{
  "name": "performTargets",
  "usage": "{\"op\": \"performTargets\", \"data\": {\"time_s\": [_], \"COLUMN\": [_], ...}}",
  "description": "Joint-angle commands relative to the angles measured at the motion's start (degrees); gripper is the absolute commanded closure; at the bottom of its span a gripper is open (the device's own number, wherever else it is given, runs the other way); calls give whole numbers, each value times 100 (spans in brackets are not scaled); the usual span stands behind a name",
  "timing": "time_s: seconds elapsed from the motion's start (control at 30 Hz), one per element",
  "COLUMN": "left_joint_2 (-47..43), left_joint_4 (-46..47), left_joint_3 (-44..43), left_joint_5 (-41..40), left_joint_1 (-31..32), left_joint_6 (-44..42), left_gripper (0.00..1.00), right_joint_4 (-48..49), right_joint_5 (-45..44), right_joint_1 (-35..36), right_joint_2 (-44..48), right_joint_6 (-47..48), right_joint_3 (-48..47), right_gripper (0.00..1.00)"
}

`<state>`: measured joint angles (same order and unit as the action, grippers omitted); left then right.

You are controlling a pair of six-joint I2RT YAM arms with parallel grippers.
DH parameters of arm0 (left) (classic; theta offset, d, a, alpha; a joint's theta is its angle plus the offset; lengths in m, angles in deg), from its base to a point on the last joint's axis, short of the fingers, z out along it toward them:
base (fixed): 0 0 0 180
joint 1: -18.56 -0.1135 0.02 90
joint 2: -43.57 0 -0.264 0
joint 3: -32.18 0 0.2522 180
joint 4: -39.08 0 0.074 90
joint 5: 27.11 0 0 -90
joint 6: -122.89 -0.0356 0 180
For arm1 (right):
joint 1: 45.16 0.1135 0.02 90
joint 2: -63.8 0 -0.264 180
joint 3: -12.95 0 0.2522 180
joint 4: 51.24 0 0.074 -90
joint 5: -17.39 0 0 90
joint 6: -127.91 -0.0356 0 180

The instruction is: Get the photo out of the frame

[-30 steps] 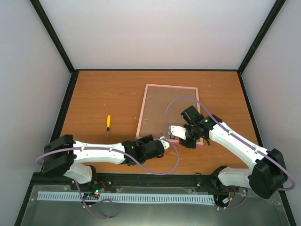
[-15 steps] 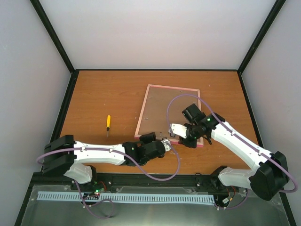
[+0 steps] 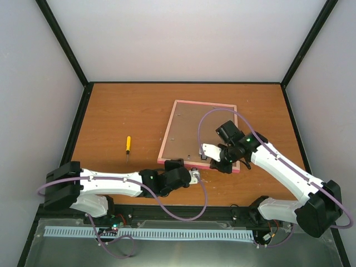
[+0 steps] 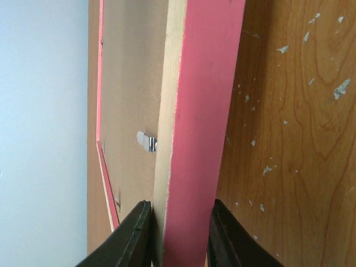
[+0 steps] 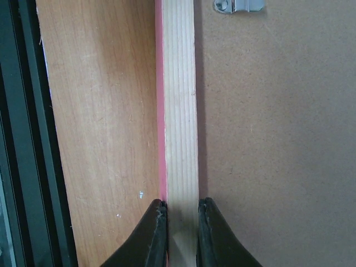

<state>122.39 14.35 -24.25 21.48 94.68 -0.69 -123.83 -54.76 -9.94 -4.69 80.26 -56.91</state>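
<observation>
The frame [image 3: 203, 103] is back side up, its near edge held off the table, its brown board [image 3: 192, 130] facing me inside the thin pink border. The photo is hidden under that board. My left gripper [image 3: 194, 176] holds the frame's near edge close to its middle; in the left wrist view the rail [image 4: 194, 111] sits pinched between both fingers [image 4: 181, 207]. My right gripper [image 3: 207, 153] is shut on the same near rail further right, and the right wrist view shows both fingers [image 5: 181, 203] pressed against the pale wood strip [image 5: 181, 111].
A yellow-handled screwdriver [image 3: 128, 146] lies on the table left of the frame. Small metal clips [image 4: 147, 141] [image 5: 240, 5] sit on the board near the rail. Black uprights and white walls enclose the table.
My left jaws have closed onto the frame's near rail. The frame's near edge has risen slightly, with the right gripper still clamped on it.
</observation>
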Motion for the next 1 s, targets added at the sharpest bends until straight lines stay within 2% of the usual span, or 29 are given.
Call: {"op": "performTargets", "data": {"time_s": [0.0, 0.07, 0.2, 0.23, 0.33, 0.4, 0.57, 0.7, 0.97], "left_joint_2": [-280, -403, -711, -768, -861, -886, -704, -445, -250], "left_joint_4": [28, -193, -789, -1001, -1552, -1918, -2935, -3588, -3567], "left_joint_3": [-194, -324, -754, -880, -1217, -1430, -2269, -2993, -3775], "left_joint_5": [-27, 57, 334, 413, 622, 738, 1281, 1490, 1555], "left_joint_1": [61, 57, -24, -57, -166, -224, -454, -542, -554], "left_joint_6": [76, 158, 447, 532, 754, 859, 1194, 1335, 1043], "left_gripper": [88, 91, 94, 94, 95, 96, 99, 99, 99], "right_joint_4": [-34, -107, -541, -684, -993, -1208, -1692, -1920, -1556], "right_joint_5": [236, 271, 247, 229, 45, -175, -881, -1094, -1269], "right_joint_1": [-15, -16, -15, -15, -24, -44, -165, -193, -191], "right_joint_2": [207, 236, 394, 488, 821, 992, 1170, 1314, 1404], "right_joint_6": [-104, -195, -355, -333, -220, -116, 88, 266, 971], "right_joint_3": [-315, -452, -973, -1104, -1454, -1749, -2303, -2643, -2242], "right_gripper": [97, 94, 56, 49, 38, 35, 34, 34, 34]}}
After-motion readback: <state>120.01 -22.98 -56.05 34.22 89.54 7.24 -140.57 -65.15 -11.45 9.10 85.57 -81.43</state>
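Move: The frame lies face down with its near rail already raised, and both hands already grip that rail. The frame's middle is about 17 cm ahead and 10 cm right of the left hand, some 4 cm below it. From the same hand a metal tab lies about 8 cm right and 2 cm ahead, and the screwdriver 20 cm left, 9 cm ahead and 10 cm down. From the right hand the frame's middle is roughly 17 cm ahead and 9 cm left, 5 cm lower. Straight up, some 12 cm, goes the left hand, keeping its pinch on the near rail while its fingers tip down about 10 degrees. The right hand opens wide, comes free of the rail and climbs faster, about 16 cm, then drifts about 5 cm to the right over the frame's right near corner, its fingers swinging some 25 degrees outward to point more forward. ##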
